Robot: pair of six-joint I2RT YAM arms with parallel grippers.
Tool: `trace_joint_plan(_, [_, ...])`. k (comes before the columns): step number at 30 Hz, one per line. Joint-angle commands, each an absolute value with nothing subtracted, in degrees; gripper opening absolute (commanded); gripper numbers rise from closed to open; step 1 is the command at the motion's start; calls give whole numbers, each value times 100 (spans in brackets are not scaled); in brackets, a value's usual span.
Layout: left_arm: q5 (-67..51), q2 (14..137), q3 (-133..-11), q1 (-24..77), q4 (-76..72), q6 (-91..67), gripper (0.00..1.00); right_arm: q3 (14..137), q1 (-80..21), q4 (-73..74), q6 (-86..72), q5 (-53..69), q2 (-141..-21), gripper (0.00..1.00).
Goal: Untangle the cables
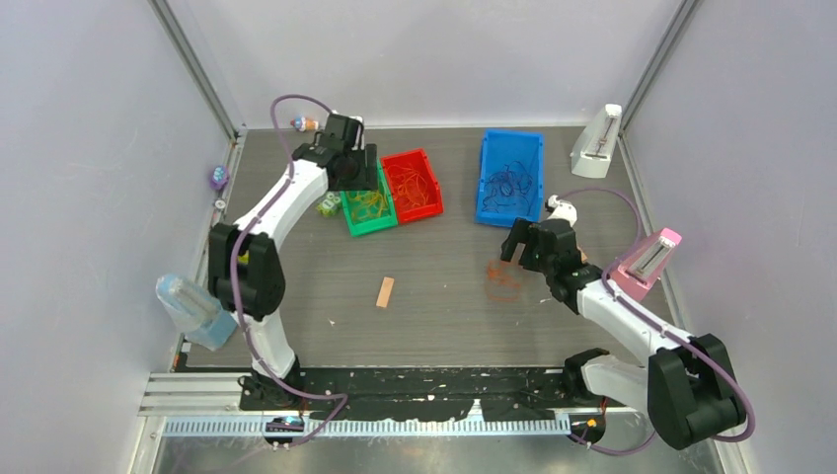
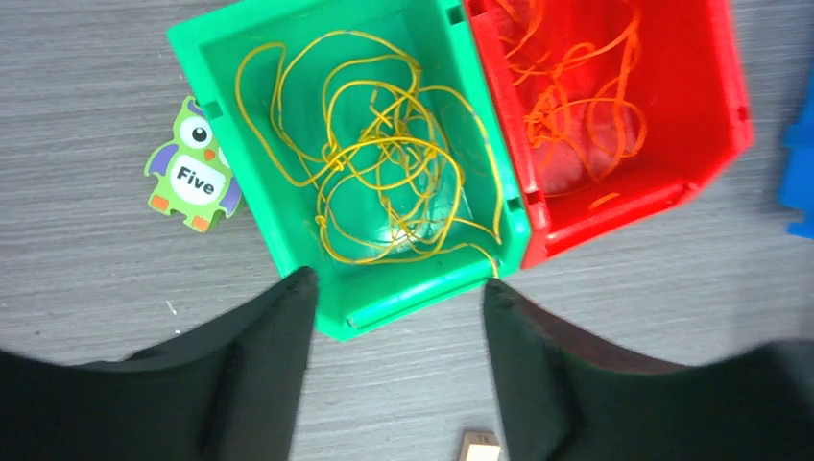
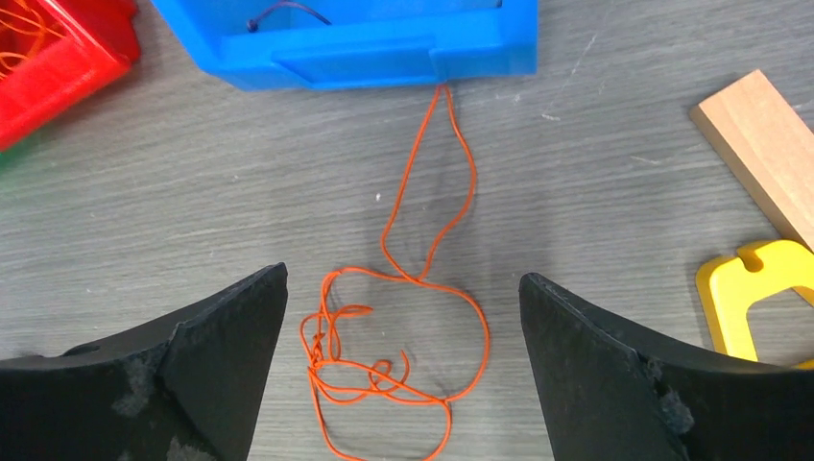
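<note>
Yellow cables point(image 2: 384, 163) lie tangled in a green bin point(image 2: 422, 298), and orange cables point(image 2: 576, 96) fill the red bin point(image 2: 715, 115) beside it. My left gripper point(image 2: 395, 286) hangs open well above the green bin, holding nothing. One orange-red cable point(image 3: 394, 355) lies looped on the table, its long end reaching the blue bin point(image 3: 384, 53). Dark cables point(image 1: 508, 183) sit inside that bin. My right gripper point(image 3: 403, 279) stands open over the loose cable point(image 1: 503, 278), with a finger on either side of it and apart from it.
An owl card marked "Five" point(image 2: 195, 171) lies left of the green bin. A tan block point(image 1: 385, 292) rests mid-table. A wooden slat point(image 3: 768, 144) and a yellow piece point(image 3: 758, 298) lie right of the loose cable. A white stand point(image 1: 596, 143) and a pink stand point(image 1: 646, 262) sit at the right.
</note>
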State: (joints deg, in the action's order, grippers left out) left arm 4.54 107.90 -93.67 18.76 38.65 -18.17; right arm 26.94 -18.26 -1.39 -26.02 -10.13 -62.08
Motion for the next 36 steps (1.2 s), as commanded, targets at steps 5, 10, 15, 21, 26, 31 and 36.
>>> trace_joint_plan(5, [90, 9620, -8545, 1985, 3231, -1961, 92, 3771, -1811, 1413, -2426, -802, -7049, 95])
trace_joint_plan(10, [25, 9025, -8094, 2011, 3097, -2057, 99, 4004, -1812, 1466, -2342, -601, -7655, 95])
trace_joint_plan(15, [-235, 8312, -7488, 2091, 2839, -2210, 100, 4011, -1857, 1448, -2382, -246, -8203, 95])
trace_joint_plan(21, [-354, 7594, -6939, 2171, 2658, -2330, 99, 4075, -2137, 1932, -2529, -770, -8089, 95])
trace_joint_plan(26, [-525, 7150, -6399, 2171, 2477, -2411, 99, 3841, -2301, 1961, -2733, -769, -8268, 95])
trace_joint_plan(31, [-469, 6529, -5641, 2171, 2276, -2455, 97, 3859, -2464, 2058, -2878, -850, -8241, 45])
trace_joint_plan(36, [-226, 5740, -4939, 2170, 2093, -2506, 97, 4291, -2513, 2365, -2692, -601, -8201, 5])
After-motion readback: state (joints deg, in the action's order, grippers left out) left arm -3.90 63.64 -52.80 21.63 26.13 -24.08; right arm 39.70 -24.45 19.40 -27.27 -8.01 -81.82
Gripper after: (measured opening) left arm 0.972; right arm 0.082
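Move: The orange cable lies in a loose tangle on the table. Its middle is about 4 cm back, 3 cm left and 8 cm below the open right hand. The blue tray's middle is some 22 cm straight ahead of that hand, the wooden block by the yellow triangle about 4 cm ahead and 11 cm right, and the triangle 6 cm back and 12 cm right. From the left hand, the tangle is roughly 18 cm back, 28 cm right and 13 cm lower. Onto the middle of the orange tangle comes the open right hand, first sinking about 6 cm, then drawing back 4 cm and slightly left near table height, tipping its fingers some 25 degrees steeper; at the end it shuts them and pinches strands. Meanwhile the empty left hand backs about 15 cm away from the green tray, ending about 4 cm higher, its half-open fingers spreading wide. ##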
